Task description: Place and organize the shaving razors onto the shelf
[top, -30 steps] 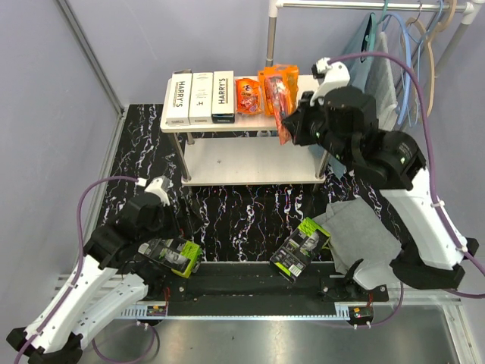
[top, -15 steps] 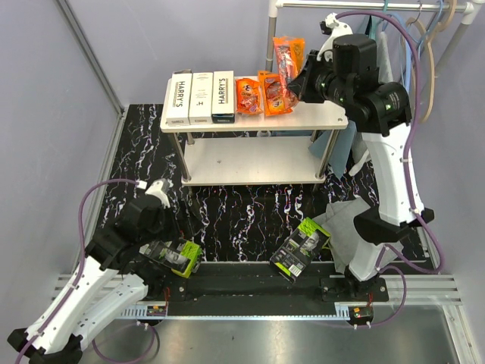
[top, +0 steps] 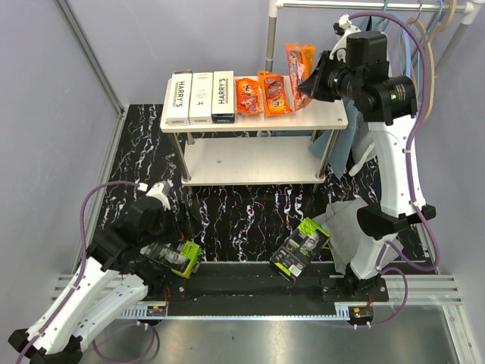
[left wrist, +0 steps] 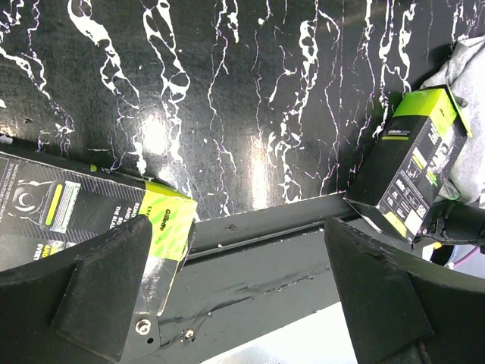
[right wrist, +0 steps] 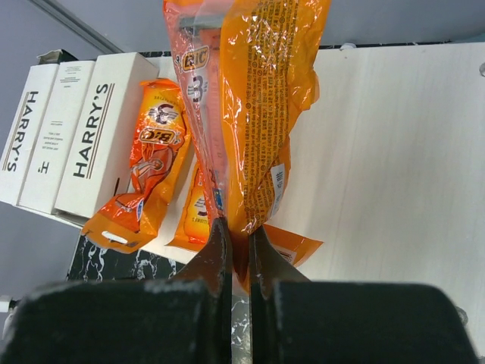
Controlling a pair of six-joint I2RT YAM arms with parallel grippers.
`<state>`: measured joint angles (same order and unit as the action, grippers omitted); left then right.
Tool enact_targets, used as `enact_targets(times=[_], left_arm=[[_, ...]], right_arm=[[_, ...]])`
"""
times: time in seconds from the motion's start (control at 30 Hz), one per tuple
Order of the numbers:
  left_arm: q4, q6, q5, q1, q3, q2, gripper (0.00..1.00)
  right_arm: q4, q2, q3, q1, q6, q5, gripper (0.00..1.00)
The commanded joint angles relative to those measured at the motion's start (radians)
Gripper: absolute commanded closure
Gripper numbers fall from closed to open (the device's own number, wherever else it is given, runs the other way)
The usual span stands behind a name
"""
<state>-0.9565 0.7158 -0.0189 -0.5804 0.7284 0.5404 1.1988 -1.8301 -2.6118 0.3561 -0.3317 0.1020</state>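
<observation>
The shelf [top: 327, 114] stands at the back, with three white HARRY'S boxes [top: 201, 97] at the left of its top board. Two orange razor packs [top: 261, 94] lie beside them. My right gripper [top: 309, 80] is shut on the lower edge of a third orange pack [top: 298, 64], held upright above the board's right part. In the right wrist view the gripper [right wrist: 238, 231] pinches that pack [right wrist: 250, 98] over the bare board [right wrist: 394, 152]. My left gripper [left wrist: 239, 227] is open, low over the front rail. A black-and-green pack [left wrist: 76, 212] lies by its left finger, another [left wrist: 417, 171] to the right.
A grey cloth [top: 364, 235] lies on the black marbled floor at the right, partly under the green pack [top: 301, 249]. A clothes rail with hangers [top: 409, 30] stands behind the right arm. The shelf's lower board [top: 250, 161] holds nothing.
My right arm has carried the orange pack from in front of the shelf, back and to the right over the top board. The left arm has hardly moved.
</observation>
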Motion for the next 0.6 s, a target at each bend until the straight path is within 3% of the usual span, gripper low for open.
enact_targets(times=[0.0,0.57], left_arm=[[0.013,0.007,-0.007,0.002,-0.003,-0.005,0.01],[0.010,0.002,-0.009,0.002,-0.004,0.006,0.01]], right_arm=[[-0.031,0.003,0.009,-0.025,0.000,0.050,0.99],[-0.031,-0.086,0.018,-0.077,-0.017,0.080,0.95]])
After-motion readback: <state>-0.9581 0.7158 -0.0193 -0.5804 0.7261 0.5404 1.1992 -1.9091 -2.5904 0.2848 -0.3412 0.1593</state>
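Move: The right hand, already pinching the near end of the third orange razor pack, has the free strip of the top shelf roughly 5 cm ahead, straight in line and about 7 cm below. At that same height, the second orange pack lies some 5 cm ahead and 8 cm to the left, and the first pack about 4 cm ahead and 15 cm left. From the idle left hand, the free strip is roughly 29 cm ahead, 32 cm right and 18 cm up. The right arm lowers the held orange pack towards the free strip of shelf beside the second pack, sinking about 4 cm and reaching roughly 3 cm forward, with a slight drift to the right, gently at first and faster towards the end. The wrist tips some 5 degrees further down, so that the pack's raised far end comes down over the boards, while the nearly shut fingers keep their pinch on its near end. ##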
